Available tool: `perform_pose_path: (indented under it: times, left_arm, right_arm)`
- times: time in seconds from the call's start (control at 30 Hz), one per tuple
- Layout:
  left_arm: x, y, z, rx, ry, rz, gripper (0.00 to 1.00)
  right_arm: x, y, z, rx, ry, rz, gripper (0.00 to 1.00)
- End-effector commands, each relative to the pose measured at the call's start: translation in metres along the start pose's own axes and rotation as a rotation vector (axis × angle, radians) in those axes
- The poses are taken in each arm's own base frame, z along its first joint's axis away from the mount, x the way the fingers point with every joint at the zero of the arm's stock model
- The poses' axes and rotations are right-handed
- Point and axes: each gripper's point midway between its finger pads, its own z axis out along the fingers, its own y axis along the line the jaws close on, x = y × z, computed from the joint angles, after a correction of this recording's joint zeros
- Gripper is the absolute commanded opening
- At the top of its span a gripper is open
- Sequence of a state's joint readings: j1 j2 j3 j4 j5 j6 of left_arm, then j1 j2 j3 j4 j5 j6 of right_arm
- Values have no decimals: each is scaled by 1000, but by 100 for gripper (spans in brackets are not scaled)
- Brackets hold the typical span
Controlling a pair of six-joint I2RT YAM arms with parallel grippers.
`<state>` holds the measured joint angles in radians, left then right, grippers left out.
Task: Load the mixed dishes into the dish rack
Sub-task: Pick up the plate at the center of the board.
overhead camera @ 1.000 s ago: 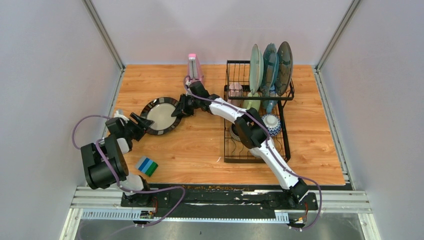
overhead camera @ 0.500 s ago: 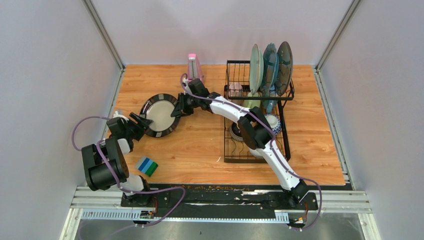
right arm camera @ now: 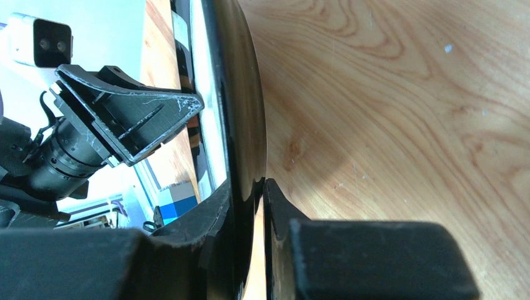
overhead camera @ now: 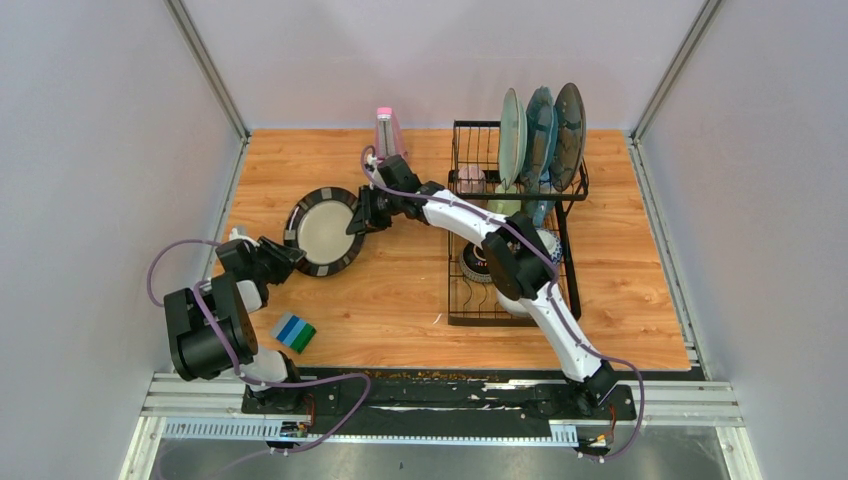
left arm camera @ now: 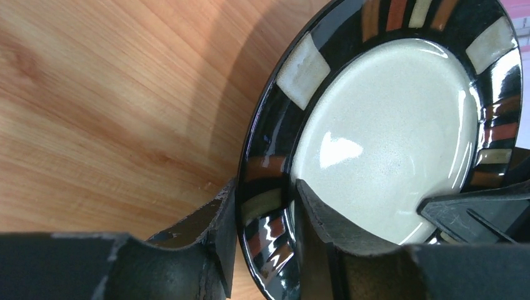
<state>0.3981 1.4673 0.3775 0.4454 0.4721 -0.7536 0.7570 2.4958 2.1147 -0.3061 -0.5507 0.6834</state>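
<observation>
A black-rimmed plate (overhead camera: 325, 230) with a cream middle and brown and cream blocks on its rim is tilted over the wood table, left of the dish rack (overhead camera: 470, 322). My right gripper (overhead camera: 355, 222) is shut on its right rim; in the right wrist view the plate (right arm camera: 240, 94) stands edge-on between the fingers of that gripper (right arm camera: 247, 187). My left gripper (overhead camera: 290, 256) grips the opposite, lower-left rim. In the left wrist view the plate (left arm camera: 387, 125) fills the right side, and that gripper (left arm camera: 265, 200) has one finger behind the rim and one on its face.
Three large plates (overhead camera: 540, 125) stand upright in the rack's far slots, with a pink mug (overhead camera: 471, 180) and a blue-patterned bowl (overhead camera: 547, 247) lower down. A pink metronome (overhead camera: 388, 130) stands behind the right gripper. A blue-green striped block (overhead camera: 295, 332) lies near the left arm's base.
My left gripper has narrowed from wide open onto the plate's lower-left rim. The plate has tipped up a little and shifted slightly right. The right gripper keeps its hold.
</observation>
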Motion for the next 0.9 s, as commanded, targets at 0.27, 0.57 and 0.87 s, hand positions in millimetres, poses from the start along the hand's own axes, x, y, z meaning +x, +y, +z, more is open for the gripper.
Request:
perform_pose_path:
  times: [0.27, 0.57, 0.87]
  left_arm:
    - [3, -23, -14, 61, 26, 86, 66]
    - [-6, -32, -24, 55, -9, 121, 78]
    - [-21, -45, -39, 54, -71, 155, 82]
  right_arm:
    - [-46, 128, -81, -91, -241, -248, 0]
    - [-71, 143, -132, 14, -411, -304, 0]
    - [-93, 170, -214, 119, -611, -376, 0]
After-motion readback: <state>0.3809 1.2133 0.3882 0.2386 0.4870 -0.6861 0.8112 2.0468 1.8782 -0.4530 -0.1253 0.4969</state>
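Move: The right hand holds the plate by its right rim, its middle about 7 cm left and 3 cm back of that hand. The rack's upper tier is about 11 cm ahead, 32 cm right and 10 cm above, with the pink stand some 12 cm ahead, 7 cm right, level in height. From the left hand, fingers round the near-left rim, the plate's middle is about 5 cm ahead, 6 cm right and 2 cm above. Left fingers open off the rim as the right lifts the still-pinched plate about 11 cm and 7 cm rightward. ##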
